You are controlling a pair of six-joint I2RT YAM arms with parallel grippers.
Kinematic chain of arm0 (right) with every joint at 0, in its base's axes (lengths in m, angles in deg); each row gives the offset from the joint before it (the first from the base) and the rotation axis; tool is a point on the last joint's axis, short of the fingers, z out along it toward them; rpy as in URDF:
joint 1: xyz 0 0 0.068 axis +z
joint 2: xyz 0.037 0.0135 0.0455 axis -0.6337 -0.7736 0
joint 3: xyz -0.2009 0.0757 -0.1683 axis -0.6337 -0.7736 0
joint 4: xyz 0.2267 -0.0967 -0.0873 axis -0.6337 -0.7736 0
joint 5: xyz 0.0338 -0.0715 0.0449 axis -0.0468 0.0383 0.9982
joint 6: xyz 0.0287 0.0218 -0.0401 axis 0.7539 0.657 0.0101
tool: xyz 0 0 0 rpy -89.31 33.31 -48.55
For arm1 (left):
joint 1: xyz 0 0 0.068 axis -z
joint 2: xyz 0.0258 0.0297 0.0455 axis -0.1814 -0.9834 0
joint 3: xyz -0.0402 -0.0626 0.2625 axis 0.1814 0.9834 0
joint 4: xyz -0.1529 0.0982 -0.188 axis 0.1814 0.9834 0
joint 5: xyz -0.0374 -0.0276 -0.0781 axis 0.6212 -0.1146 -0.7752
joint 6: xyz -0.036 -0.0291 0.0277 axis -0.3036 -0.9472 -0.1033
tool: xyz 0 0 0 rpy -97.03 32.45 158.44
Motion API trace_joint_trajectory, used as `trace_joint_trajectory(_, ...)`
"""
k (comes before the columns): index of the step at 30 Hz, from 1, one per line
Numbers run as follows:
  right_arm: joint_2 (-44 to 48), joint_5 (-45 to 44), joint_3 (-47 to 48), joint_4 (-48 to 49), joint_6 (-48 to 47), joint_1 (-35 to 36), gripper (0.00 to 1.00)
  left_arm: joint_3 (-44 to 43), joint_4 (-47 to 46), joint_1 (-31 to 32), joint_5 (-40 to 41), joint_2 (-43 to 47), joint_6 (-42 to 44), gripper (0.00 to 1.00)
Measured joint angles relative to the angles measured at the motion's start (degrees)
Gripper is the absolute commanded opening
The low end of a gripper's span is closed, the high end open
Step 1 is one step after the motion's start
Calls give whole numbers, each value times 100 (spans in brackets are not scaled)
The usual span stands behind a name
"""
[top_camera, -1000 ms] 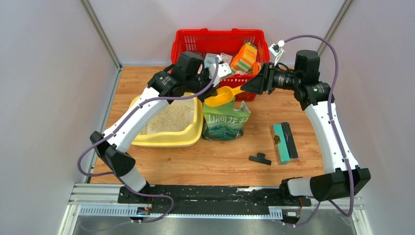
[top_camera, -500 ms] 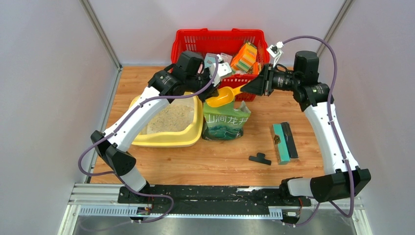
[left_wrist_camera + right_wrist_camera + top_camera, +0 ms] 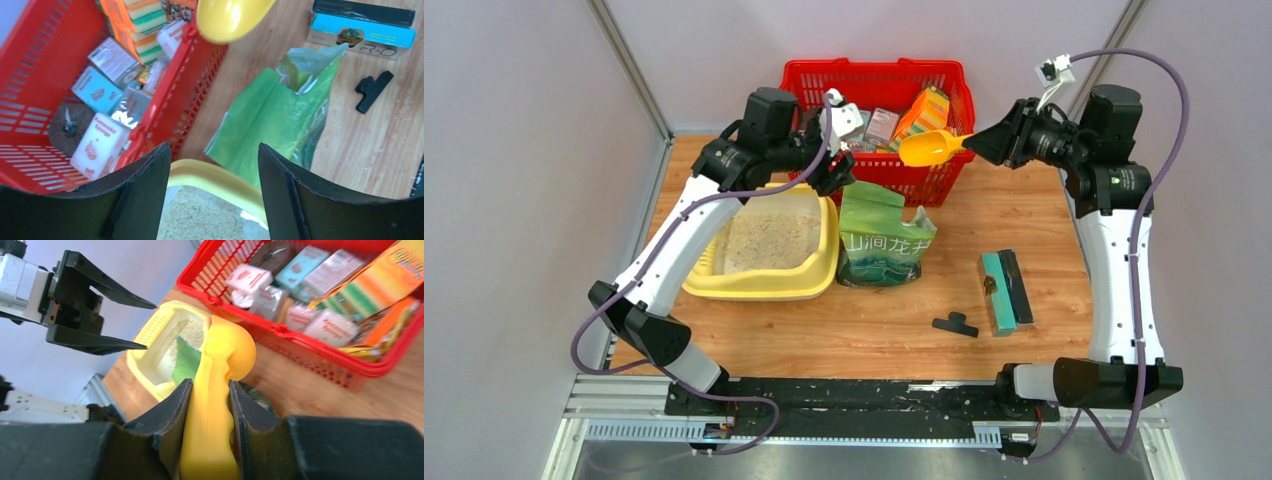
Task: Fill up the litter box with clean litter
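The pale-yellow litter box (image 3: 816, 281) sits at the left of the table with beige clean litter (image 3: 769, 240) spread over its floor. Its rim (image 3: 220, 176) and litter (image 3: 210, 220) show between the left fingers. My left gripper (image 3: 842, 172) is open and empty above the box's far right corner, beside the green bag (image 3: 884, 235). My right gripper (image 3: 972, 143) is shut on the handle of a yellow-orange scoop (image 3: 927, 148), held high over the front of the red basket. In the right wrist view my gripper (image 3: 210, 395) clamps the scoop (image 3: 220, 360).
A red mesh basket (image 3: 796, 84) with sponges and small boxes stands at the back. The green bag stands open just right of the litter box. A teal and black box (image 3: 1004, 290) and a black clip (image 3: 955, 324) lie on the wood at the right.
My right gripper has lifted the scoop up and to the right, out of the bag's mouth, to over the basket front. My left gripper has let the bag go and drawn back left.
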Motion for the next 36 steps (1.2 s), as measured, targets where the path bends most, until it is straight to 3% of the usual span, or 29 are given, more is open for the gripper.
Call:
trace_joint_trajectory(6,9,-442,153,-299,-627,-59,0,-520,358,-249,-640,-461,455,72)
trace_joint_trajectory(11,-7,-625,236,-802,-1091,-59,0,-1268,826,-208,-1167,-1338,739,72)
trace_joint_trajectory(18,46,-509,280,-1390,-1434,-50,0,-1593,1526,-162,-1622,-2020,894,65)
trace_joint_trajectory(21,-28,-568,420,-1812,-1471,-50,0,-1606,1816,-138,-1801,-2074,929,53)
trace_joint_trajectory(22,-46,-597,439,-1895,-1471,-50,0,-1617,1943,-111,-1862,-2083,986,42)
trace_joint_trajectory(24,-57,-654,439,-2044,-1475,-28,0,-1622,2164,-55,-1943,-2085,1073,31)
trace_joint_trajectory(25,-59,-680,439,-2098,-1482,-7,0,-1626,2271,-22,-1978,-2085,1115,20)
trace_joint_trajectory(28,-116,-728,496,-2321,-1539,122,0,-1668,2551,28,-2109,-2085,1250,5)
trace_joint_trajectory(32,-328,-739,772,-2634,-1665,435,0,-1622,2612,55,-2317,-2041,1259,0)
trace_joint_trajectory(36,-511,-782,1143,-3003,-1897,682,0,-774,2035,33,-2415,-1469,981,0)
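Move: Below the left hand is the bag's upper left edge, some 6 cm back, 4 cm right and 8 cm down. The litter box lies level with that hand, about 15 cm left and 29 cm below; the red basket is 18 cm ahead, 8 cm right, 25 cm down. From the right hand, already holding the scoop, the bag's mouth is about 6 cm back, 11 cm left and 15 cm below, with the black clip 17 cm back, straight below to the side, 41 cm down. Dropping about 8 cm while swinging right and slightly forward, the open left hand then draws back some 7 cm onto the bag's upper left edge, turning clockwise and tipping down, and shuts its fingers to pinch the film. Meanwhile the right hand keeps the scoop, sinks some 5 cm and comes back about as far after a brief shift right, tilting the bowl down over the bag's mouth. ##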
